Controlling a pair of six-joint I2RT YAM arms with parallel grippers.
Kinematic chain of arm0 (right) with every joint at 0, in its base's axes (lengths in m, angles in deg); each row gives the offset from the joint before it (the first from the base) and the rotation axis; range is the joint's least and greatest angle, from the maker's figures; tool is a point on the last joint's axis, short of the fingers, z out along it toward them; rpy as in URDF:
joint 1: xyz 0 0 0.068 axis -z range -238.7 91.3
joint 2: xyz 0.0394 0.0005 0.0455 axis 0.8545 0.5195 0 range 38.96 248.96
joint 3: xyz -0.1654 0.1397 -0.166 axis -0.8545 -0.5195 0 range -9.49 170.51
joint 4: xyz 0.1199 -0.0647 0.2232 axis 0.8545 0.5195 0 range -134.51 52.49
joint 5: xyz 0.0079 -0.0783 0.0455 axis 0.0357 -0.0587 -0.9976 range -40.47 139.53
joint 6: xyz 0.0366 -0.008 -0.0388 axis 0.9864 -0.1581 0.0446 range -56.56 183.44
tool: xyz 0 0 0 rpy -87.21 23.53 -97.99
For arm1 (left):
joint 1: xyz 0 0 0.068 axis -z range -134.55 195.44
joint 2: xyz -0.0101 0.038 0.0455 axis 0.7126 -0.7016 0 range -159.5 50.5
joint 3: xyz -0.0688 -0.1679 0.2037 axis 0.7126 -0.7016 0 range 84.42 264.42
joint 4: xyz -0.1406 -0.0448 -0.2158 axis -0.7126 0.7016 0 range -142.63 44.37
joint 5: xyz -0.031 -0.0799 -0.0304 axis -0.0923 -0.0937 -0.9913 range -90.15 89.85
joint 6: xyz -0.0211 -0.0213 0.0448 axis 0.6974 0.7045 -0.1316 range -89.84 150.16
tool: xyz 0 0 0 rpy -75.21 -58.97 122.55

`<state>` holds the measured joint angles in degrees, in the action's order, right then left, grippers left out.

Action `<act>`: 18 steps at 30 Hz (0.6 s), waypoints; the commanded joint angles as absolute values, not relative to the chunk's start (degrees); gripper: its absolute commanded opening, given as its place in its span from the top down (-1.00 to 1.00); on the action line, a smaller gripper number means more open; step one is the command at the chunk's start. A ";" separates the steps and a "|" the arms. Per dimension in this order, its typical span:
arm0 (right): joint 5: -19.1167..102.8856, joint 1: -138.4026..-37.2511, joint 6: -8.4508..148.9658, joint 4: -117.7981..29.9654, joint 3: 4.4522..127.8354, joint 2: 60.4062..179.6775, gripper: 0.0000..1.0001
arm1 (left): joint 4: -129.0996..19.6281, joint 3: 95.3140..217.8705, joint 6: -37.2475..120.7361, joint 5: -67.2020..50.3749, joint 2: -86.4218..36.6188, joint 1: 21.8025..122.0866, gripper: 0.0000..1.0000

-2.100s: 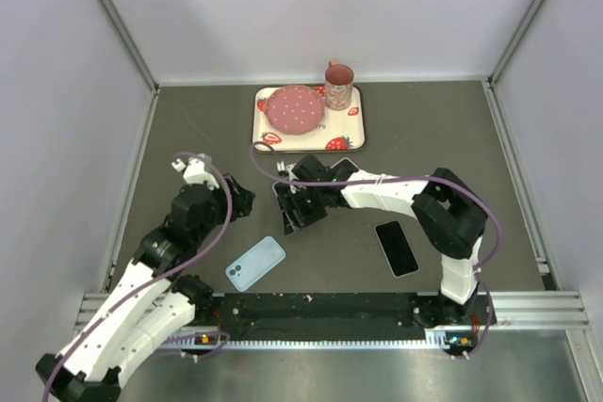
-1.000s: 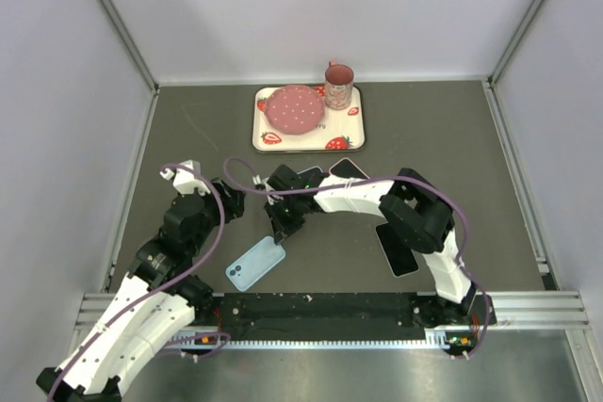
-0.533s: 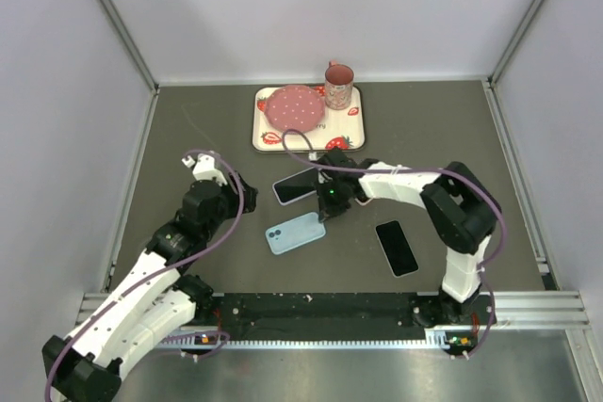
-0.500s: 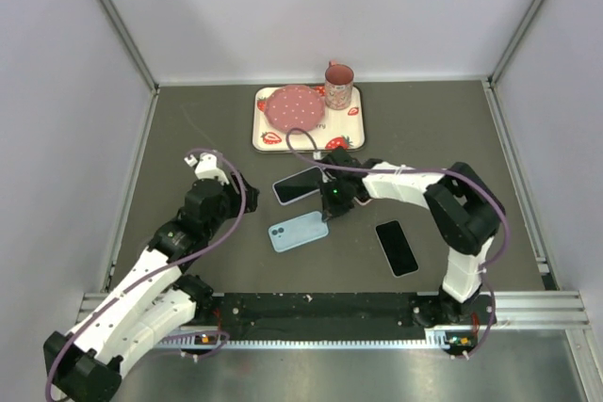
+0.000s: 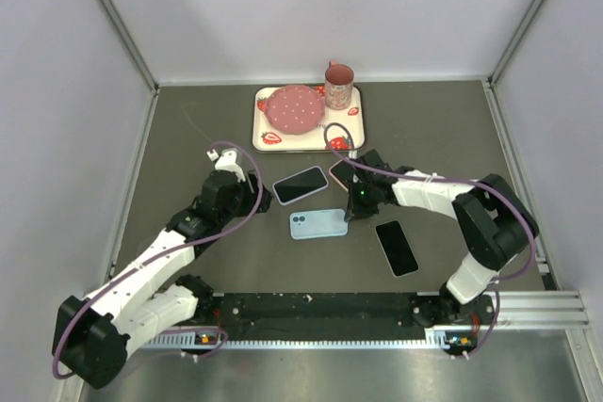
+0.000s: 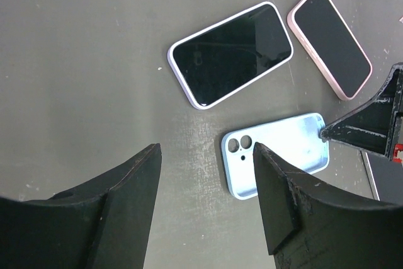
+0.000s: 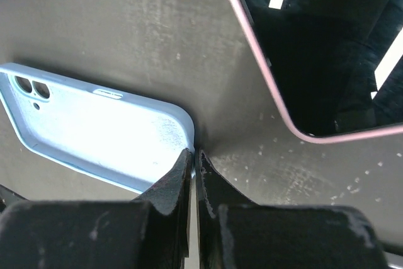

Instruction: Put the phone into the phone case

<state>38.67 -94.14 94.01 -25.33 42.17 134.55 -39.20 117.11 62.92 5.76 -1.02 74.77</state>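
The light blue phone case [image 5: 318, 224] lies empty, hollow side up, in the middle of the table. My right gripper [image 5: 355, 206] is shut on the rim of its right end [image 7: 194, 154]. A phone with a pale lilac edge [image 5: 301, 184] lies screen up just behind the case. To the right of that phone lies a pink-edged phone [image 5: 341, 174], and a black phone [image 5: 397, 248] lies nearer the front right. My left gripper [image 5: 251, 198] is open, left of the case [image 6: 277, 152], with the case's camera end in view between its fingers [image 6: 206, 155].
A strawberry-print tray [image 5: 353, 129] stands at the back, holding a pink plate [image 5: 293, 107] and a pink mug [image 5: 338, 86]. Grey walls close in the table on three sides. The arms' base rail [image 5: 320, 306] runs along the front edge.
The right gripper has carried the blue case to the right, from near the left arm to the middle. The left arm has stretched forward and right toward the phones, still open.
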 commanded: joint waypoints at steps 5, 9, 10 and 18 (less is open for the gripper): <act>46.27 -91.04 95.96 -21.92 36.56 130.63 1.00 | -43.14 118.44 62.77 3.45 -1.00 74.71 -0.29; 45.75 -91.04 95.52 -22.10 36.21 128.62 1.00 | -43.49 118.26 63.21 2.66 -1.52 74.80 -0.29; 45.49 -91.04 95.52 -22.19 36.21 128.44 1.00 | -43.58 118.17 63.21 2.49 -1.61 74.89 -0.29; 44.78 -91.04 94.56 -23.68 34.90 122.29 -0.48 | -46.39 117.82 61.89 -2.08 -2.58 74.80 -0.30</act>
<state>42.11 -91.76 95.85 -25.22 36.94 126.77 -41.69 117.11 62.96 1.54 -2.29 74.77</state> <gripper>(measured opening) 0.588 0.647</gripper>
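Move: The light blue case's middle lies about 8 cm left of the right hand and 2 cm nearer the base, hardly lower than the tips, which are already down at its right end. The pink-cased phone lies 11 cm straight ahead; the lavender-cased phone is 8 cm ahead and 13 cm left; the bare black phone is 8 cm back and 13 cm right. From the left hand, the light blue case is some 12 cm right, 3 cm back and 12 cm below. The light blue case is still being dragged rightward along the table, towards the bare black phone, by the right hand's shut fingertips hooked on its right end. The hand slows over nearly 3 cm of travel, turning slightly clockwise, then spreads its fingers to a bit over half open and starts to rise, about 1 cm up, coming free of the case. ##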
